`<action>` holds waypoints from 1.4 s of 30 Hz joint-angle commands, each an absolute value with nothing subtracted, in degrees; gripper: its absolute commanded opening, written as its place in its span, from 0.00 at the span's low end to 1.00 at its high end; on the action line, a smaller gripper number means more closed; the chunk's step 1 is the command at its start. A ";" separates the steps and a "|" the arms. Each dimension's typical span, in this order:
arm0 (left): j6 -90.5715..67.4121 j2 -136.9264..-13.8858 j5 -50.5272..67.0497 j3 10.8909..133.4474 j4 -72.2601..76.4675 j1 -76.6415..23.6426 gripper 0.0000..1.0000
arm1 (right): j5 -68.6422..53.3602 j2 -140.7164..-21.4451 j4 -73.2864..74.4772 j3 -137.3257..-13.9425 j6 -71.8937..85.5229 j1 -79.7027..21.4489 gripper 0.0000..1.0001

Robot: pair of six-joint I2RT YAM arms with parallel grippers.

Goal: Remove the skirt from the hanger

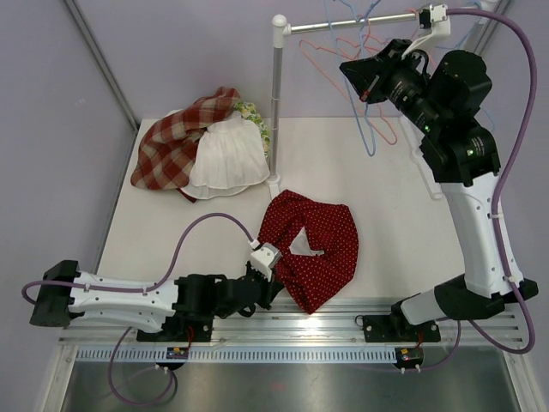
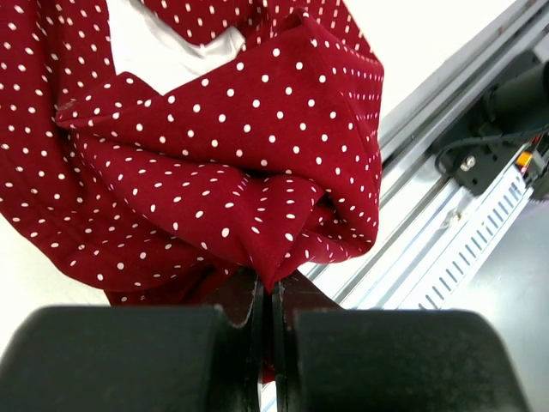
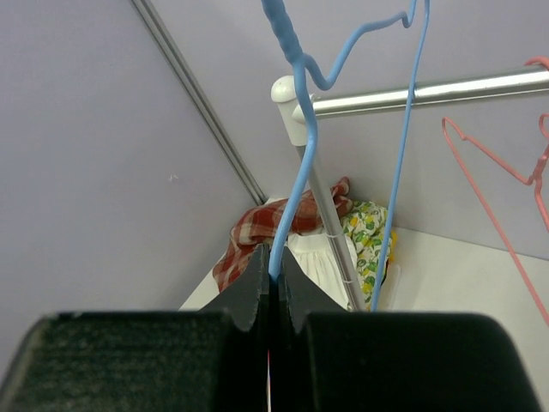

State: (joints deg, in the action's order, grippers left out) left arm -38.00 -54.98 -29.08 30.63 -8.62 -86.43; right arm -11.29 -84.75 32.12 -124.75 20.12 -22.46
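Observation:
The red white-dotted skirt (image 1: 313, 245) lies crumpled on the white table, off any hanger. My left gripper (image 1: 273, 273) sits low at its near edge, shut on a fold of the skirt (image 2: 223, 172), with the cloth pinched between the jaws of the left gripper (image 2: 268, 287). High at the back right, my right gripper (image 1: 364, 84) is shut on the wire of a blue hanger (image 1: 367, 148). In the right wrist view the blue hanger (image 3: 296, 163) runs up from the right gripper (image 3: 274, 257) toward the metal rail (image 3: 429, 90).
A pink wire hanger (image 1: 383, 129) hangs beside the blue one from the rail (image 1: 352, 24), which rests on a white-capped pole (image 1: 276, 103). A pile of clothes (image 1: 206, 150), plaid, white and floral, lies at the back left. An aluminium rail (image 1: 343, 319) edges the table's near side.

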 commanded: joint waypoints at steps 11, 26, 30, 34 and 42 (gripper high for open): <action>-38.15 -54.31 -34.89 31.37 -5.80 -87.10 0.00 | -10.11 -66.01 29.78 -110.57 21.00 -22.41 0.00; -39.46 -55.81 -34.72 31.20 -4.48 -87.80 0.00 | -14.50 -59.85 30.06 -91.68 29.00 -22.41 0.00; -39.46 -55.63 -34.80 31.11 -4.48 -87.89 0.00 | -14.06 -62.83 28.31 -90.79 28.30 -22.41 0.00; -39.64 -55.81 -35.07 31.11 -4.39 -88.15 0.00 | -13.45 -68.79 25.23 -94.82 26.29 -22.41 0.00; -40.69 -54.32 -35.51 31.03 -6.24 -89.03 0.00 | -11.16 -88.56 25.22 -115.63 21.80 -22.41 0.00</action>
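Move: The right hand holds the blue hanger; the stretch of rail straight ahead lies about 15 cm farther out and some 7 cm above it. Along the rail the left post's top stands about 17 cm to the hand's left and 15 cm ahead; pink hangers hang about 15 cm ahead and 6 cm to its right, slightly below. For the left hand, still gripping the skirt, that stretch of rail is roughly 40 cm ahead, 18 cm right and 50 cm up. The right hand, still pinching the blue hanger, backs about 11 cm from the rail, sinks 15, swings forward. ##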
